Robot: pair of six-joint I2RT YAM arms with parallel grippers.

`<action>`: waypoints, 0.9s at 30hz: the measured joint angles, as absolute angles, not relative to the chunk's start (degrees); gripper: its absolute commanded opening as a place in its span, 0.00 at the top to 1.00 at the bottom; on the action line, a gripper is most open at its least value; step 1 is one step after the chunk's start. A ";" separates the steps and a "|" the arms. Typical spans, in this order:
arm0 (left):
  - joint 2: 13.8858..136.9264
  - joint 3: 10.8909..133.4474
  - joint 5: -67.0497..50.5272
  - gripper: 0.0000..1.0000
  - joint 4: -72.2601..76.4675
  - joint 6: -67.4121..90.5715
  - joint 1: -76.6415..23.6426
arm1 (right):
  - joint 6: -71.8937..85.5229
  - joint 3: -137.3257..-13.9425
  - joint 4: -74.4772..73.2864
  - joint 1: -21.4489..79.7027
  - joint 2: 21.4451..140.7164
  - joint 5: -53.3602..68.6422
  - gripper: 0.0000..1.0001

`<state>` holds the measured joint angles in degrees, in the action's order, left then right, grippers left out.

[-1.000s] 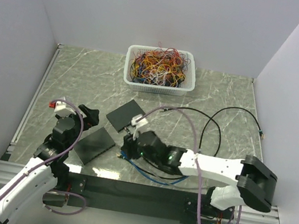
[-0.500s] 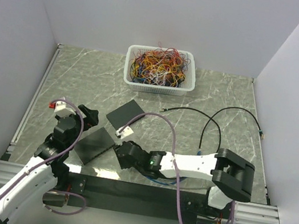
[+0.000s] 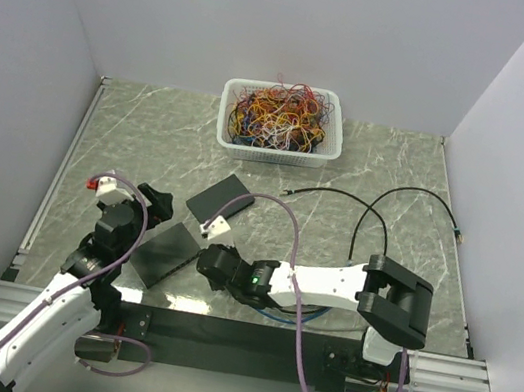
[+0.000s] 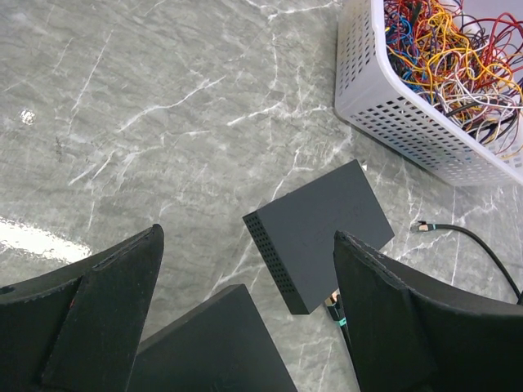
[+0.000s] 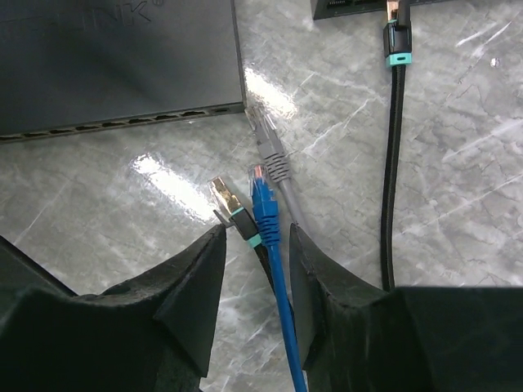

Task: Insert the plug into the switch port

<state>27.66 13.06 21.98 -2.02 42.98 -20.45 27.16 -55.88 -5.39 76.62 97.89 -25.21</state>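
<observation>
Two flat black switches lie left of centre, one farther back (image 3: 221, 199) and one nearer (image 3: 166, 252). In the right wrist view the nearer switch (image 5: 114, 65) fills the top left, its slotted front edge facing three loose plugs: grey (image 5: 265, 143), blue (image 5: 263, 200), and black with a gold tip (image 5: 230, 206). My right gripper (image 5: 257, 245) is low over the table, jaws partly open, with the blue and black cables running between them. A black cable's plug (image 5: 396, 41) sits in the farther switch (image 5: 359, 6). My left gripper (image 4: 245, 245) hovers wide open to the left of both switches.
A white basket (image 3: 280, 120) full of tangled coloured wires stands at the back. A long black cable (image 3: 381, 212) loops across the right half of the table. White walls enclose the table on three sides.
The right arm has moved down toward the nearer switch, and its jaws have narrowed around the loose cables. The left arm has stayed where it was.
</observation>
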 measured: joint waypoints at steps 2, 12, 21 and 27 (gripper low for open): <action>27.77 13.06 21.98 0.09 -2.02 42.98 -20.45 | 27.49 -55.75 -5.34 76.62 97.89 -25.23 0.59; 27.99 13.06 21.98 0.09 -2.02 42.98 -20.45 | 28.97 -53.52 -4.93 76.44 98.35 -24.32 0.63; 28.03 13.06 21.98 0.09 -2.02 43.03 -20.45 | 30.04 -52.05 -4.03 76.29 98.85 -23.59 0.78; 28.03 13.06 21.98 0.09 -2.02 43.20 -20.45 | 30.15 -51.96 -4.01 76.23 98.70 -23.68 0.85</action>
<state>28.03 13.06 21.98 -2.02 43.20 -20.45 30.15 -51.96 -4.01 76.23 98.70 -23.68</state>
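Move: The blue cable's plug lies almost under the right hand, about 4 cm below it and 1 cm to its right. The grey plug lies some 2 cm farther out than the blue one, and the loose black plug is close on its left. The large switch's middle is roughly 9 cm to the right hand's left, level with it. From the left hand the blue plug is about 12 cm back, 13 cm right and 12 cm down. The right hand sinks about 3 cm, drifting right, and its fingers close around the blue cable behind its plug. ##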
